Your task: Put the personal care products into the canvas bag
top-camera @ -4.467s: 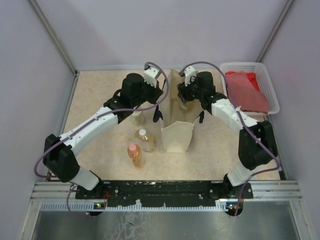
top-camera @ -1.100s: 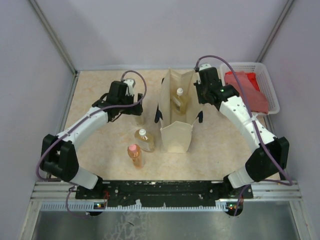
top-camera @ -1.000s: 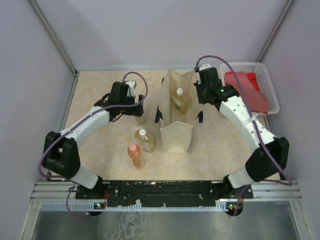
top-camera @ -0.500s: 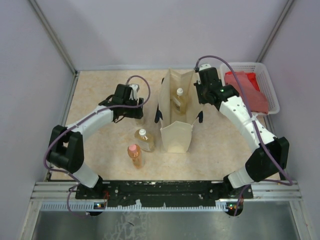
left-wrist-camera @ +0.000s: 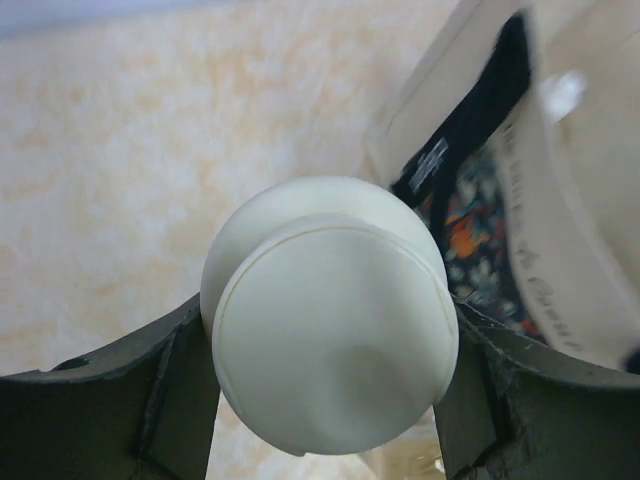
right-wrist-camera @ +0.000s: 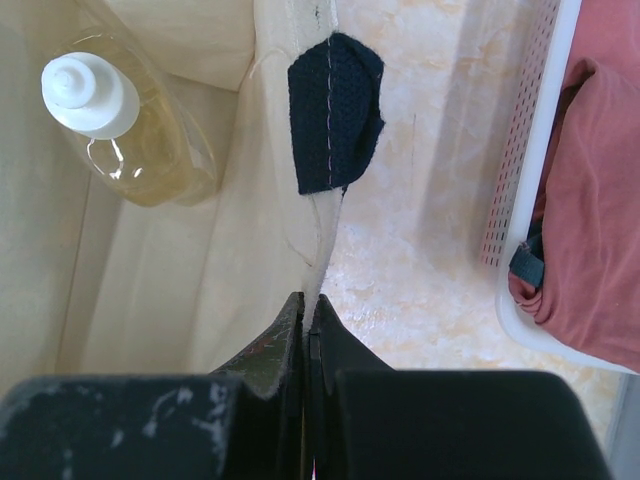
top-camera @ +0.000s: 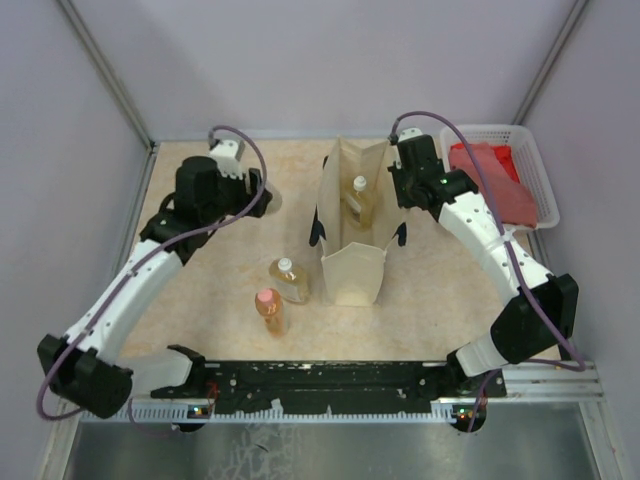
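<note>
My left gripper is shut on the cream bottle, its cap filling the left wrist view between both fingers. From above, that gripper hangs raised left of the canvas bag and hides the bottle. The bag stands open, with one amber bottle inside it. My right gripper is shut on the bag's rim, at the bag's right side. A second amber bottle and the orange bottle with a pink cap stand on the table, left of the bag.
A white basket with red cloth sits at the back right, close to my right arm. The bag's dark strap lies just right of the held bottle. Enclosure walls rise on three sides.
My left gripper closed on the cream bottle and lifted it off the table, the arm swinging up and left. The right gripper closed on the bag.
</note>
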`<state>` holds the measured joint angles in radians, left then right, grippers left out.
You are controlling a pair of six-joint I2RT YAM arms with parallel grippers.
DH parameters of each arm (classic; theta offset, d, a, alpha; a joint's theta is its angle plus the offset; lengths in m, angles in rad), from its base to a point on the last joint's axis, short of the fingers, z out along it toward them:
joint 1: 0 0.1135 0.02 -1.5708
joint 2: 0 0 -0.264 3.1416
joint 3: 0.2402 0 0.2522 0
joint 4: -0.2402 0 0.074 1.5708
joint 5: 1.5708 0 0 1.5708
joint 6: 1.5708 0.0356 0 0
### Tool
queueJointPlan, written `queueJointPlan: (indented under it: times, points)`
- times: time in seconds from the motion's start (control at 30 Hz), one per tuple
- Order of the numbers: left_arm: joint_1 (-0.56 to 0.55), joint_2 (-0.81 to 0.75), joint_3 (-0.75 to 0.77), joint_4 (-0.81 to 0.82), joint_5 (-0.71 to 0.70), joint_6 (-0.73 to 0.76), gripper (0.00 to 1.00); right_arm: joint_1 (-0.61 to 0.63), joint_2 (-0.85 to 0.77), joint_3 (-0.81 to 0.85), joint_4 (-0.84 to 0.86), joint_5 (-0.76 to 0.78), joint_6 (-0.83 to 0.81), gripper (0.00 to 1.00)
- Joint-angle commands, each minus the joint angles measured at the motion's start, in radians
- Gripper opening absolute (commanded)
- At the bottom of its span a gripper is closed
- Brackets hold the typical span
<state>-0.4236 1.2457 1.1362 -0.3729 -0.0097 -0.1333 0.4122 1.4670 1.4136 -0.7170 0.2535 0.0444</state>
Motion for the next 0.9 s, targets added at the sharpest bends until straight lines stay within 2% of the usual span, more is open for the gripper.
queueJointPlan:
  times: [0.0,0.17,0.4,0.67,0.87]
  points:
    - [0.002,-0.123,0.081,0.191,0.102,0.038,0.0,0.004,0.002,0.016,0.015,0.034,-0.021,0.0]
    - [0.002,-0.173,0.059,0.302,0.254,0.059,0.0,0.004,0.017,0.032,0.016,0.025,-0.025,0.0]
    - [0.0,-0.145,0.041,0.457,0.452,0.036,0.0,0.004,0.02,0.028,0.016,0.022,-0.023,0.0]
    - [-0.023,-0.077,0.031,0.626,0.562,0.028,0.0,0.004,0.021,0.028,0.021,0.008,-0.016,0.0]
    - [-0.047,-0.013,0.097,0.684,0.601,0.031,0.0,0.004,0.027,0.03,0.019,0.009,-0.016,0.0]
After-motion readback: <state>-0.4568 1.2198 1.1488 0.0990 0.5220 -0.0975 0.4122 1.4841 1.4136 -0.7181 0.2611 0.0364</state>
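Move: The white bottle is already off the table in the left hand. The canvas bag it is bound for is centred about 18 cm to that hand's right and roughly level with it fore and aft, its middle some 12 cm lower. A white-capped amber bottle stands about 10 cm back and 5 cm right, the pink-capped bottle about 17 cm straight back, both some 16 cm below. From the right hand, the bag's middle is about 8 cm left, 3 cm back and 10 cm down. The white bottle, still clasped in the left fingers, is raised quickly by some 12 cm, then carried about 10 cm to the right towards the bag's left rim at nearly steady height. Meanwhile the wrist tips the fingers upward and swings clockwise about 30 degrees, rolling its left side down. The right hand stays put, still pinching the bag's right rim. ##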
